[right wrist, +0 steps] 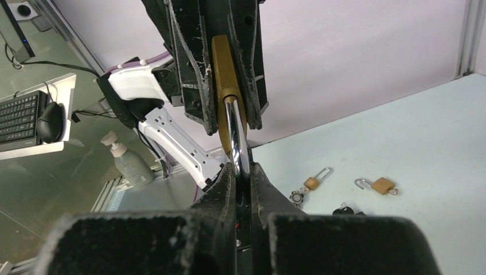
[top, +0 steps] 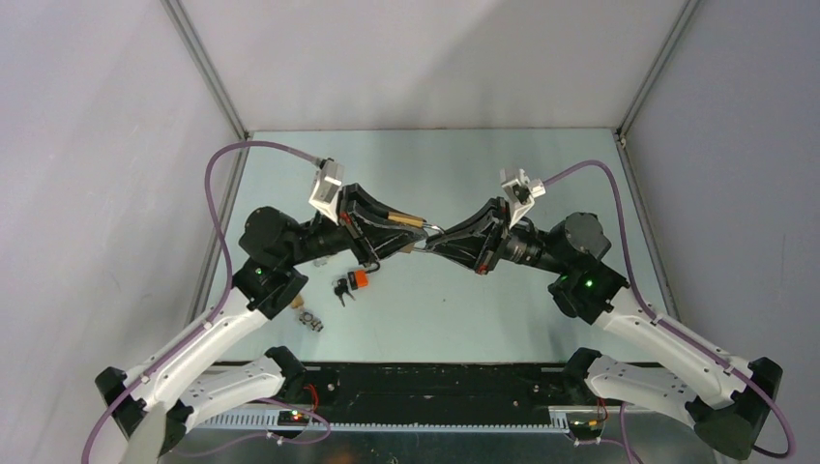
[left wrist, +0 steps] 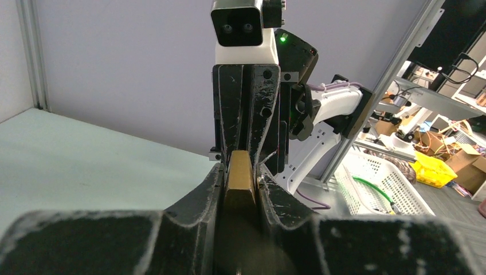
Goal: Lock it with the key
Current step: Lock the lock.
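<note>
A brass padlock (top: 414,220) hangs above the table between both arms. My left gripper (left wrist: 240,173) is shut on the padlock's brass body (left wrist: 239,177). My right gripper (right wrist: 243,169) is shut on its silver shackle (right wrist: 235,134), just below the body (right wrist: 223,63). In the top view the right gripper (top: 437,239) meets the left gripper (top: 418,228) tip to tip. A bunch of black-headed keys (top: 340,289) lies on the table below the left arm, apart from both grippers. Whether a key sits in the held padlock is hidden.
An orange padlock (top: 360,279) lies beside the keys. Two smaller brass padlocks (right wrist: 312,182) (right wrist: 381,185) rest on the table, one with its shackle swung open. A small padlock with a ring (top: 307,318) lies near the left arm's base. Grey walls close in the table.
</note>
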You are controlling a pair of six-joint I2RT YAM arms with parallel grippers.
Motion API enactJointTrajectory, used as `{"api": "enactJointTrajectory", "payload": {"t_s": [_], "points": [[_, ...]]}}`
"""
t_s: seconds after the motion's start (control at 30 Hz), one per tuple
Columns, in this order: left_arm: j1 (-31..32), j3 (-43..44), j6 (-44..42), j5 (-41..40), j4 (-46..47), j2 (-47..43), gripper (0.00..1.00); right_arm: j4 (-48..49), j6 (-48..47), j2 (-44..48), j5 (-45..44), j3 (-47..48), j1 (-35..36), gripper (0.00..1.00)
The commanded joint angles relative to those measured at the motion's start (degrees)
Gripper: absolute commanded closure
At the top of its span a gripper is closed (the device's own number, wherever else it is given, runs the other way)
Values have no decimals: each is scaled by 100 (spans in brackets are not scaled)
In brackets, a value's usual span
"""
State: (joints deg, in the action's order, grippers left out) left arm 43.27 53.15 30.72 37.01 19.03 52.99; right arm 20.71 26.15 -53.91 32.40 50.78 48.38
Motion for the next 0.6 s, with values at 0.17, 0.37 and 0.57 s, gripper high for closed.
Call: {"api": "enactJointTrajectory", "payload": {"t_s": [0.17,0.37,0.57], "points": [[433,-309,-94,281,-1154,1096,100,131,180,-348,364,630,408,100],[17,-262,173,288,-1160,761,95,-418,265,-60,132,363,-167,100],[-301,-304,-102,429,-1409,434,16,-755,38,226,-21,195,-557,100]]}}
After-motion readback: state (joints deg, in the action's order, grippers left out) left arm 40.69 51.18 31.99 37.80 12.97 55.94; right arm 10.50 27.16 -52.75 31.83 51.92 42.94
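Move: The brass padlock's body is already clamped between the left fingers, its middle at their hand point. From the right hand, which still pinches the shackle, the body is some 5 cm to the left, 1 cm farther out and about level in height. Roughly 25 cm below on the table, the orange padlock sits about 13 cm left of the left hand and level with it fore and aft; the black keys lie 16 cm left and 2 cm nearer the base. The brass padlock's body is let go by the left fingers: after both hands barely move, still gripping body and shackle, they swing forward and down together, then the left opens wide and drops clear, about 5 cm down and 2 forward in all, tipping some 10 degrees. The right keeps its pinch on the shackle and travels about 2.5 cm forward, 2 down and slightly right, away from the left hand. ##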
